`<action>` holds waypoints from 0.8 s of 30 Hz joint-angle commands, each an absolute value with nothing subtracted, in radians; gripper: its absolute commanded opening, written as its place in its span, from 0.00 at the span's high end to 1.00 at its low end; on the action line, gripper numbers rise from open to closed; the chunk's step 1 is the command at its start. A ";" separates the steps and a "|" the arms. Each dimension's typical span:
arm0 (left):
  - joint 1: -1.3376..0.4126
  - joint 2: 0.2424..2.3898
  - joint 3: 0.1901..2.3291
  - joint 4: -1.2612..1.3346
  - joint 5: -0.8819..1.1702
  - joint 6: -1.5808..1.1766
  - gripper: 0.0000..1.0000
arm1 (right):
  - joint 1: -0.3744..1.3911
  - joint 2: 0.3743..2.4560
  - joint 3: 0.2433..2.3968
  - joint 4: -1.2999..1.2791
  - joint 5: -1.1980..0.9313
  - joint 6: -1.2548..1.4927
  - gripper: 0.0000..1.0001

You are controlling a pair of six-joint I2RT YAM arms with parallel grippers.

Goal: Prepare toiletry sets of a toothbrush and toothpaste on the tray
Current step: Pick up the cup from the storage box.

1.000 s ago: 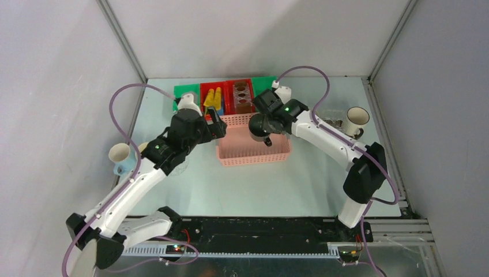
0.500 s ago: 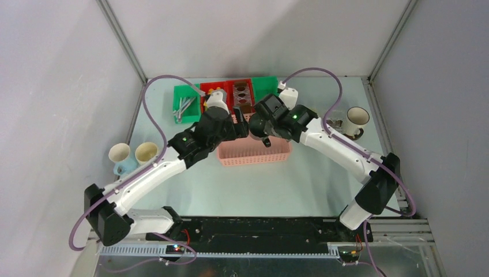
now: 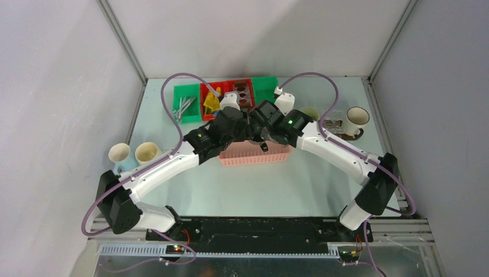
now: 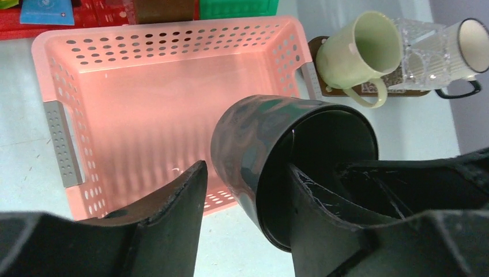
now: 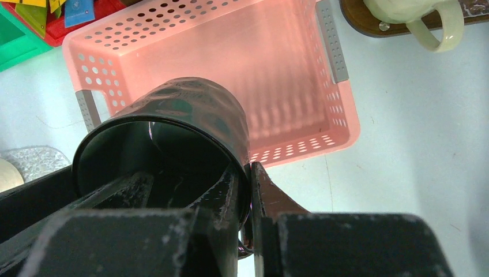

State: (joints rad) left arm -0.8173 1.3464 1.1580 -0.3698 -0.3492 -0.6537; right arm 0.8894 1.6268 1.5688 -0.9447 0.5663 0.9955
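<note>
A dark mug (image 4: 259, 138) hangs tilted over the near edge of the pink basket (image 4: 144, 104). My right gripper (image 5: 247, 170) is shut on its rim, one finger inside and one outside. My left gripper (image 4: 245, 167) straddles the opposite wall, open, with a gap between its outer finger (image 4: 173, 213) and the mug. The brown tray (image 4: 346, 92) at the right carries a cream mug (image 4: 357, 49) and a white mug (image 4: 470, 40). Silvery toothbrushes (image 3: 184, 107) lie in a green bin. Yellow toothpaste tubes (image 3: 211, 103) sit in a red bin.
Two pale mugs (image 3: 119, 154) (image 3: 146, 153) stand at the left table edge. A clear patterned disc (image 5: 34, 161) lies left of the basket. Clear glassware (image 4: 421, 46) sits between the tray's mugs. Both arms meet over the basket (image 3: 254, 153).
My left arm has swung right from the bins to the dark mug, and its jaws have narrowed around the mug's wall. My right gripper rose slightly, still holding the mug.
</note>
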 commanded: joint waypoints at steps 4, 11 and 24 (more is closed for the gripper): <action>-0.830 1.360 1.173 -0.362 -0.439 -0.618 0.55 | 0.913 1.614 1.611 -0.905 0.644 1.051 1.00; -0.831 1.340 1.150 -0.353 -0.460 -0.609 0.94 | 0.933 1.622 1.632 -0.909 0.646 1.041 0.94; -0.801 1.238 1.158 -0.404 -0.541 -0.495 1.00 | 0.945 1.481 1.581 -0.721 0.524 0.871 0.57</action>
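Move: The right hand already holds the black cup by its wall over the storage box; the cup's middle lies about 2 cm ahead, 4 cm left and 3 cm below that hand. From the open left hand, its fingers already astride the cup's other side, it lies some 3 cm ahead, 4 cm right and 3 cm below. The box's centre is roughly 4 cm ahead, 1 cm right and 16 cm below the left hand; the green cup stands about 21 cm right, 8 cm ahead and 14 cm below. The left hand stays almost in place while its fingers shut from over half open, pinching the black cup's left wall with one finger inside and one outside, then draws the cup about 3.5 cm left and 2 cm down, rolling some 10 degrees so its left side rises. The right hand keeps its pinch until the left has closed, then opens by about a quarter of its range as it travels some 3 cm left with the cup and 2.5 cm up, its parted fingers still astride the right wall. ##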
